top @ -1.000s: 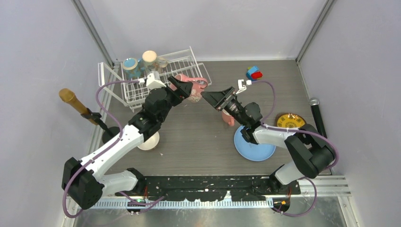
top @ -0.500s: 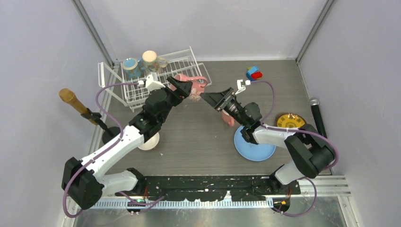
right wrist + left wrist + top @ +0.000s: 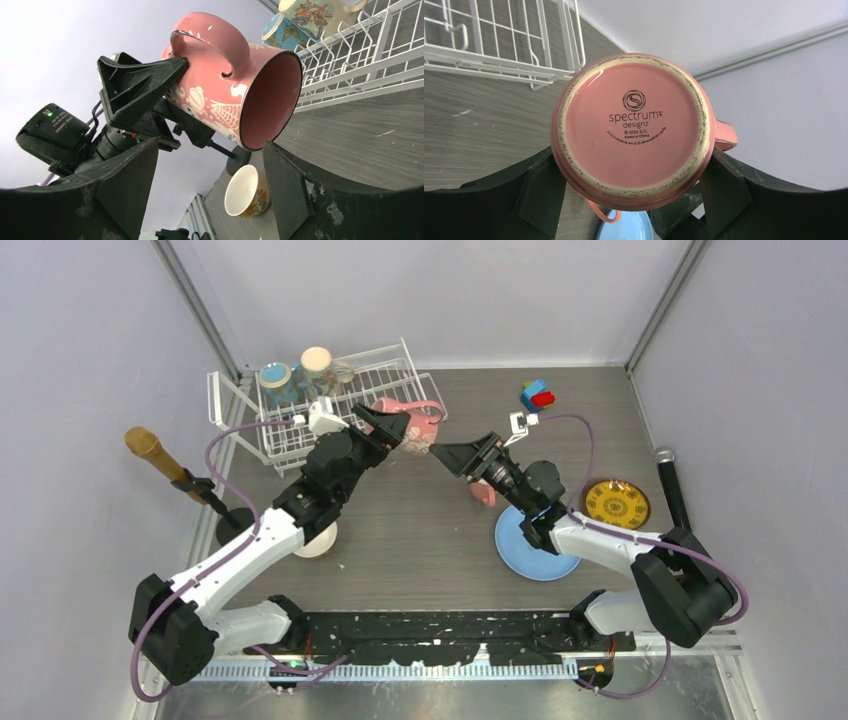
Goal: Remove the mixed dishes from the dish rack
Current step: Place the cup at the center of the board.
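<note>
My left gripper [image 3: 392,430] is shut on a pink mug [image 3: 415,428] and holds it on its side in the air, just right of the white wire dish rack [image 3: 300,430]. In the left wrist view the mug's base [image 3: 631,130] fills the gap between both fingers. My right gripper [image 3: 447,455] is open and faces the mug's mouth [image 3: 270,100] from close by, without touching it. A teal mug [image 3: 277,380] and a cream mug [image 3: 320,365] stand in the rack's far corner. A second pink mug [image 3: 484,490] lies on the table under my right wrist.
A light-blue plate [image 3: 535,550] lies front right, with a yellow patterned plate [image 3: 615,502] further right. A cream bowl [image 3: 315,538] sits under my left forearm. Toy blocks [image 3: 538,394] are at the back right. Microphones stand at the left [image 3: 150,450] and right [image 3: 672,485] edges.
My right arm's elbow has swung to the right, uncovering the whole yellow plate, while its gripper stays pointed at the mug. The left gripper and the mug have barely moved.
</note>
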`<act>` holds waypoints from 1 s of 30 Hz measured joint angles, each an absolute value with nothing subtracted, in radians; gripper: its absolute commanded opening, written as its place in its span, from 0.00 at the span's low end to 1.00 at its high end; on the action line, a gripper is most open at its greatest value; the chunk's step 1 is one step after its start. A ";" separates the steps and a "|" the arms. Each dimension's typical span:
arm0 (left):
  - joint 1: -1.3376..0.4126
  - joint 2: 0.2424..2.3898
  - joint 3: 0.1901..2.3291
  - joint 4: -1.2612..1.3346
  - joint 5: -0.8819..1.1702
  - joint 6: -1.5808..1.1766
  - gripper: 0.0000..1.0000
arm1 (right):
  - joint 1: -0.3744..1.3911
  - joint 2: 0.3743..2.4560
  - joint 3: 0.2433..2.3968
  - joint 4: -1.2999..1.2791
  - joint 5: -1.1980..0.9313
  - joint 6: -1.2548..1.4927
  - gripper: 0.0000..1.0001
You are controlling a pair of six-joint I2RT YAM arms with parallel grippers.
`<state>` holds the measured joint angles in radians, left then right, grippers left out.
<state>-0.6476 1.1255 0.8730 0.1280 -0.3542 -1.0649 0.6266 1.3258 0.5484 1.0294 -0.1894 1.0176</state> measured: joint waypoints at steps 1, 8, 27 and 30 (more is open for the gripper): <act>-0.647 1.126 0.868 0.133 -0.345 -1.077 0.00 | 0.627 1.325 0.555 1.017 -0.190 1.008 0.82; -0.659 1.126 0.825 0.168 -0.294 -1.159 0.00 | 0.627 1.343 0.628 0.975 -0.219 0.984 0.79; -0.670 1.106 0.746 0.356 -0.246 -1.361 0.30 | 0.634 1.471 0.680 1.199 -0.284 1.105 0.07; -0.670 1.098 0.746 0.382 -0.239 -1.367 0.74 | 0.635 1.471 0.693 1.228 -0.297 1.099 0.01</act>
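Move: My left hand holds the pink cup by its base end, the cup's middle about 2 cm ahead and 3 cm right of that hand. The cup is empty-mouthed towards my open right hand, from which its middle lies some 6 cm ahead, 5 cm left and 2 cm up. The other pink cup lies on the table about 6 cm back, 12 cm right and 22 cm below my right hand. The dish rack's middle is roughly 8 cm ahead, 11 cm left and 20 cm below my left hand. I bring my two hands together for a handover: my right goes left and up to the cup's rim near the handle and shuts on the cup wall, one finger inside the mouth, while my left, keeping its wide grip, eases right and back and rolls some 20 degrees, its left side dipping. As my right fingers finish closing, both hands rise, the right ending about 5 cm higher. ##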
